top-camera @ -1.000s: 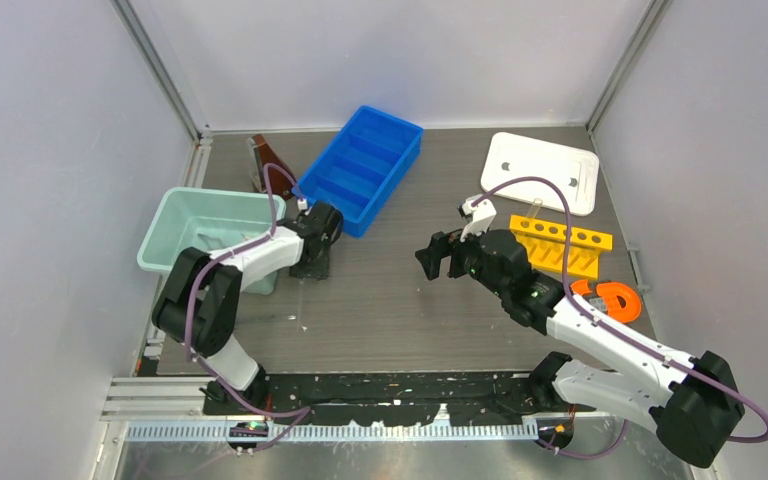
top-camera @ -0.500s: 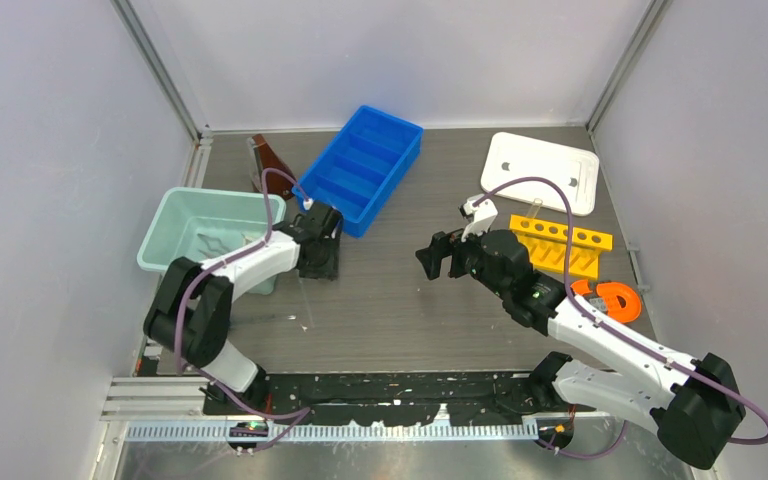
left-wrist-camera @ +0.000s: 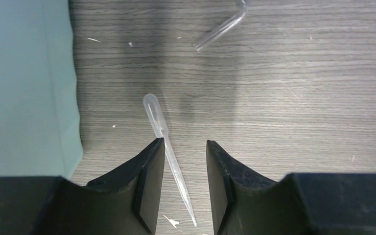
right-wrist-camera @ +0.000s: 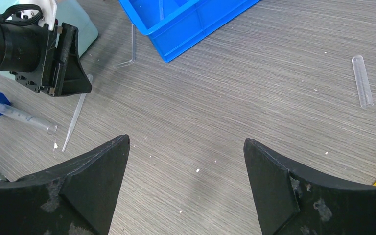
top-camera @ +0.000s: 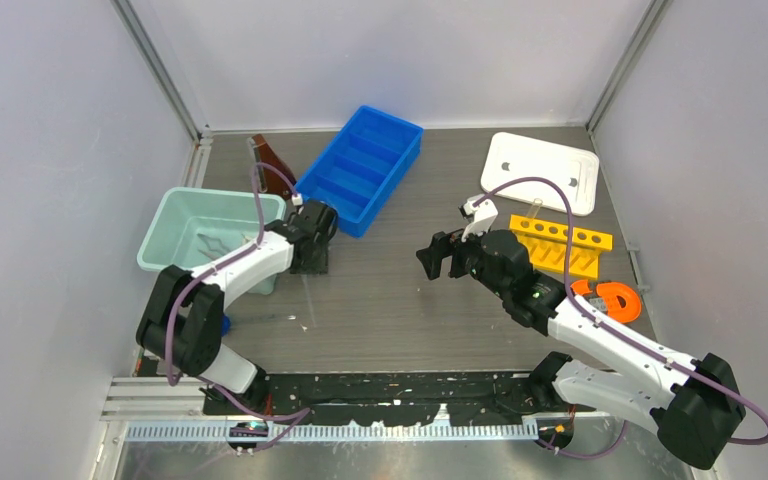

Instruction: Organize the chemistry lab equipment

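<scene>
A clear plastic pipette lies flat on the wooden table, bulb pointing away. My left gripper hangs over it, open, with the jaws either side of the stem. The stem runs close to the left finger and there is a gap to the right one. From above, the left gripper sits beside the teal bin. My right gripper stands wide open and empty over bare table at mid-table. A blue-capped tube, a bent glass tube and a clear test tube lie loose.
A blue divided tray stands at the back centre, with a brown item left of it. The white lid lies at the back right, the yellow holed rack in front of it, and an orange round piece nearer.
The left arm's elbow has swung toward the near left and its gripper has shifted slightly over the pipette. Its jaws have narrowed a little. The right arm has not moved.
</scene>
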{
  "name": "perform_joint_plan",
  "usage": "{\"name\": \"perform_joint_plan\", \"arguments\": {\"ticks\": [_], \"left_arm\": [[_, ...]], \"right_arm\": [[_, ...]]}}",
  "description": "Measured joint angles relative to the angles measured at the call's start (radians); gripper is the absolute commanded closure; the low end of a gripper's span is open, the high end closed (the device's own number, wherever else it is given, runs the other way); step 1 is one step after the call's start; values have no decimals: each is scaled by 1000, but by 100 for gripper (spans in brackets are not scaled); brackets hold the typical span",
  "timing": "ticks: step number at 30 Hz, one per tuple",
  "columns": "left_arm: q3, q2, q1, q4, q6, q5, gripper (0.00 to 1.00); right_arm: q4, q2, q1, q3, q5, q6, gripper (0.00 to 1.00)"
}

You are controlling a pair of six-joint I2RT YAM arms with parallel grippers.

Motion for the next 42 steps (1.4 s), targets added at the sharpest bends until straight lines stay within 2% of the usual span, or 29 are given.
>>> {"name": "perform_joint_plan", "arguments": {"ticks": [16,28,35,42], "left_arm": [[-41,87,71,32,-34,-19,68],[-41,87,84,55,-31,48,99],[-42,59,82,76,-34,176,100],[-43,-42,73,94,-34,281,100]], "right_arm": [[-1,0,0,0,2,0,7],[-1,0,0,0,9,0,7],[-2,0,0,0,11,0,7],[-2,0,0,0,12,0,7]]}}
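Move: The pipette lies under the left hand, its middle about 4 cm below, some 3 cm back and 1 cm to the left. A bent glass tube is about 9 cm ahead and 3 cm right; the green bin's middle is some 5 cm ahead and 18 cm left, the lying graduated cylinder's about 10 cm back and 10 cm left. From the idle right hand the pipette lies roughly 25 cm left, 3 cm back and 17 cm below. The left hand sinks left onto the pipette, pinches it below the bulb, then lifts about 4 cm, swinging right. ##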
